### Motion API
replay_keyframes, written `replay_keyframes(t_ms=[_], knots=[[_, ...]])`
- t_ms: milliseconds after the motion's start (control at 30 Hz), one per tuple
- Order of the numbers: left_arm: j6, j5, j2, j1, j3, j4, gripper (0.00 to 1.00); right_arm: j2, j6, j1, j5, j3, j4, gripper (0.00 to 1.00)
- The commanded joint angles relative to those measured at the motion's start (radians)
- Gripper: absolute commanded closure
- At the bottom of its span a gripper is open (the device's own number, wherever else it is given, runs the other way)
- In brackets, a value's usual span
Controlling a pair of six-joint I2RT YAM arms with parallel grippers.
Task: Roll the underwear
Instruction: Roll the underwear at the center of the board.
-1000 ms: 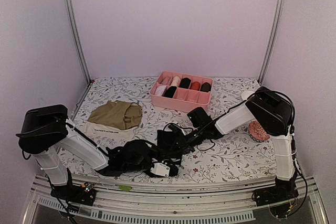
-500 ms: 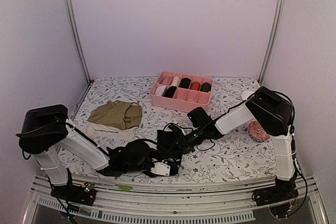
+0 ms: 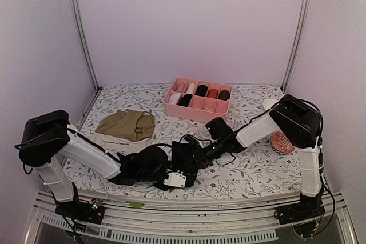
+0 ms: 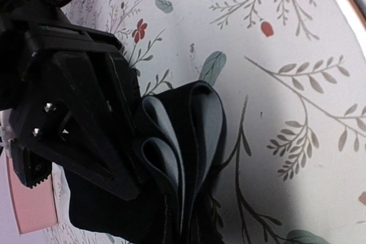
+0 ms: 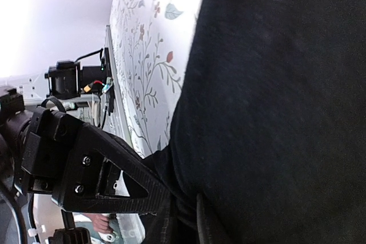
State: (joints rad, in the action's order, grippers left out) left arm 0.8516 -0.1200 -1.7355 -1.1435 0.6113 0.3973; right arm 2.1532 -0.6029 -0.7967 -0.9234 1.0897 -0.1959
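Black underwear lies bunched at the near middle of the table. My left gripper comes in from the left and is shut on its folded layers, which narrow together at the jaws; one finger shows. My right gripper reaches in from the right. Black cloth fills its view and gathers tight against its one visible finger. An olive-brown underwear with a cream waistband lies flat at the left, untouched.
A pink divided box holding several rolled pieces stands at the back centre. A red-and-white patterned ball sits by the right arm's elbow. The table's near metal rail runs just in front of the black cloth.
My left gripper has shut on the black underwear and shifted slightly right. The bunched cloth has hardly moved. The right arm has hardly moved.
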Motion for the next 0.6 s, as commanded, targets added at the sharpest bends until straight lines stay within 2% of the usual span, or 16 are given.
replay_keyframes(t_ms=[0, 100, 200, 433, 567], knots=[[-0.054, 0.166, 0.026, 0.039, 0.059, -0.276, 1.0, -0.07, 0.019, 0.038, 0.106, -0.085, 0.091, 0.74], [-0.068, 0.284, 0.011, 0.071, 0.134, -0.419, 1.0, -0.171, 0.055, 0.084, 0.151, -0.129, 0.093, 0.62], [-0.087, 0.411, -0.015, 0.112, 0.218, -0.566, 1.0, -0.277, 0.098, 0.116, 0.202, -0.189, 0.094, 0.55], [-0.083, 0.722, -0.159, 0.23, 0.455, -0.921, 1.0, -0.54, 0.221, 0.117, 0.352, -0.378, 0.065, 0.46], [-0.041, 0.841, -0.284, 0.29, 0.574, -1.081, 1.0, -0.714, 0.303, 0.043, 0.469, -0.48, 0.039, 0.41]])
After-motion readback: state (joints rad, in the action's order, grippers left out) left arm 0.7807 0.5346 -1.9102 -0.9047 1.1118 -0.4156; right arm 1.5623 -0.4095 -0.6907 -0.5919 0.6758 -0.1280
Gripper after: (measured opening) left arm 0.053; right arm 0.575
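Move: The black underwear lies as a folded strip with its near end in the left fingers; its middle is about 7 cm ahead of the left hand, barely 1 cm to its left, at its height. From the right hand that middle is some 2 cm ahead and 4 cm left. The brown garment lies about 23 cm ahead and 28 cm left of the left hand; the pink box is about 35 cm ahead and 4 cm right of that same hand. Keeping its pinch on the layered near end of the underwear, the left hand stays nearly in place, easing about 1 cm back, and swings its fingers over by some 45 degrees so that they point less forward and more steeply down. The right hand comes free of the cloth and opens wider, drawing away about 10 cm to the right and some 6 cm up. ##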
